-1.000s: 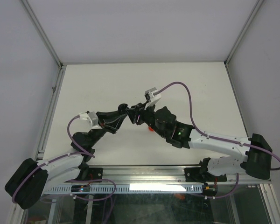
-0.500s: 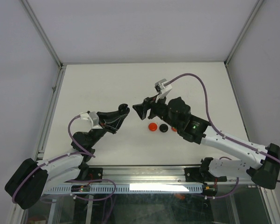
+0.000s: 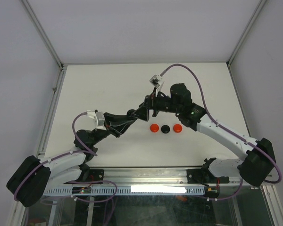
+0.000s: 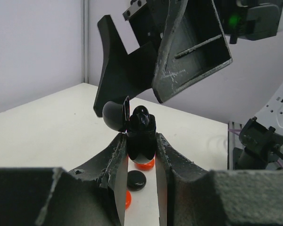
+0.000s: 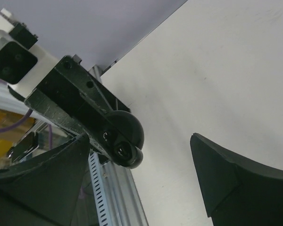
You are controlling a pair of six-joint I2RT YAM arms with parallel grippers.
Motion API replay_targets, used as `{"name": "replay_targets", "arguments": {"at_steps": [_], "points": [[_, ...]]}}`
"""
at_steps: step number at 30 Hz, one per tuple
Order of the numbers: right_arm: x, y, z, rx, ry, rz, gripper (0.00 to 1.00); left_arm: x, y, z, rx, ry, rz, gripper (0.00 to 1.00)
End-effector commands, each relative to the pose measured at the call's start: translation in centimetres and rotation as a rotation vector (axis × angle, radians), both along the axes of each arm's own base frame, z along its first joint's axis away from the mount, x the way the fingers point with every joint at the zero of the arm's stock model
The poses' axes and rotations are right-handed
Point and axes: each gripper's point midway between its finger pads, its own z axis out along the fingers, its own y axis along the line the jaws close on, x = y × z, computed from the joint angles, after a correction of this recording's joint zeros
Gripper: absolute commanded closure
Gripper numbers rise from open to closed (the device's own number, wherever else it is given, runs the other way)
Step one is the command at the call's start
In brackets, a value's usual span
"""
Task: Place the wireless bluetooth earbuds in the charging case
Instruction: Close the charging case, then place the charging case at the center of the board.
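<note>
My left gripper [image 4: 140,142] is shut on a small black charging case [image 4: 141,134], held upright above the table with its round lid [image 4: 114,116] swung open. In the right wrist view the open case [image 5: 124,137] faces the camera with two dark sockets; whether the wireless bluetooth earbuds sit in them I cannot tell, and none show elsewhere. My right gripper [image 5: 141,176] is open wide, its fingers [image 4: 193,52] spread just in front of the case without touching it. From above, both grippers [image 3: 132,115] [image 3: 145,111] meet near the table's middle.
Three round discs lie in a row on the white table [image 3: 108,84]: red [image 3: 154,128], black [image 3: 165,129], red [image 3: 178,127], just below the right gripper. Metal frame rails run along the table's left [image 3: 52,108] and near [image 3: 146,176] edges.
The right gripper has opened wide. Its arm pulled back to the right, uncovering the discs, then came back in towards the case. The left gripper keeps its hold and has moved slightly right.
</note>
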Motion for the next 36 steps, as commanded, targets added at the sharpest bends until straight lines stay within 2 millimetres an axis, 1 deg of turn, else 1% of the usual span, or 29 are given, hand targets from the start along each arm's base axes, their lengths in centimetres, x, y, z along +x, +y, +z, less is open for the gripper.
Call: {"name": "replay_targets", "arguments": {"at_steps": [1, 4, 7, 10, 15, 22, 25, 29, 32, 33, 35, 36], "points": [[-2.8, 1.4, 3.6, 0.134, 0.007, 0.222, 0.09, -0.9, -0.5, 2.6, -0.042, -0.053, -0.071, 1.0], [-3.7, 1.5, 3.6, 0.164, 0.029, 0.293, 0.1, -0.6, -0.7, 2.5, -0.044, -0.035, -0.069, 1.0], [-4.3, 1.4, 3.8, 0.189, 0.043, 0.35, 0.11, 0.0, -0.7, 1.9, -0.039, 0.006, -0.056, 1.0], [-4.5, 1.1, 3.9, 0.204, 0.045, 0.369, 0.13, 0.5, -0.9, 1.5, -0.036, 0.047, -0.052, 1.0], [-4.3, 0.4, 4.5, 0.219, 0.012, 0.349, 0.17, 0.7, -0.9, 0.9, -0.044, 0.095, -0.051, 1.0], [-4.0, -0.4, 5.0, 0.228, -0.032, 0.326, 0.18, 1.3, -1.2, -0.6, -0.027, 0.177, -0.046, 1.0], [-3.3, -0.9, 4.8, 0.217, -0.046, 0.275, 0.18, 1.4, -1.2, -1.0, -0.029, 0.21, -0.045, 1.0], [-0.7, -2.0, 3.4, 0.149, -0.065, 0.105, 0.17, 2.0, -1.4, -2.1, -0.022, 0.304, -0.037, 1.0], [0.9, -3.3, 1.8, 0.069, -0.049, -0.024, 0.16, 2.4, -1.6, -3.3, -0.008, 0.411, -0.034, 1.0], [1.8, -4.1, 1.1, 0.03, -0.058, -0.092, 0.15, 2.7, -1.7, -3.9, 0.004, 0.458, -0.026, 1.0], [2.2, -5.1, 0.5, -0.002, -0.056, -0.161, 0.15, 3.3, -1.9, -5.1, 0.031, 0.553, -0.004, 1.0], [1.7, -5.5, -0.7, -0.032, -0.022, -0.161, 0.15, 3.6, -2.0, -5.8, 0.048, 0.605, 0.01, 1.0]]}}
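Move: The raised lid of the charging case, on the case's far side, lies roughly 4 cm to the right hand's left, level fore and aft and 2 cm below; the case body is 2 cm nearer the base. The left hand holds the case, its middle about 2 cm right, 1 cm ahead and slightly above. On the table, some 25 cm below the right hand and 6 cm farther out, sit a red disc 7 cm right and a black disc 13 cm right. The case lid is swung over the body by the right hand's outer finger as that open hand draws about 3 cm back, edging left then up and turning some 15 degrees counter-clockwise; then it leaves forward and right, rolling back, fingers still wide. The left hand keeps its pinch on the case and tips it down about 25 degrees, sinking 5 cm. ##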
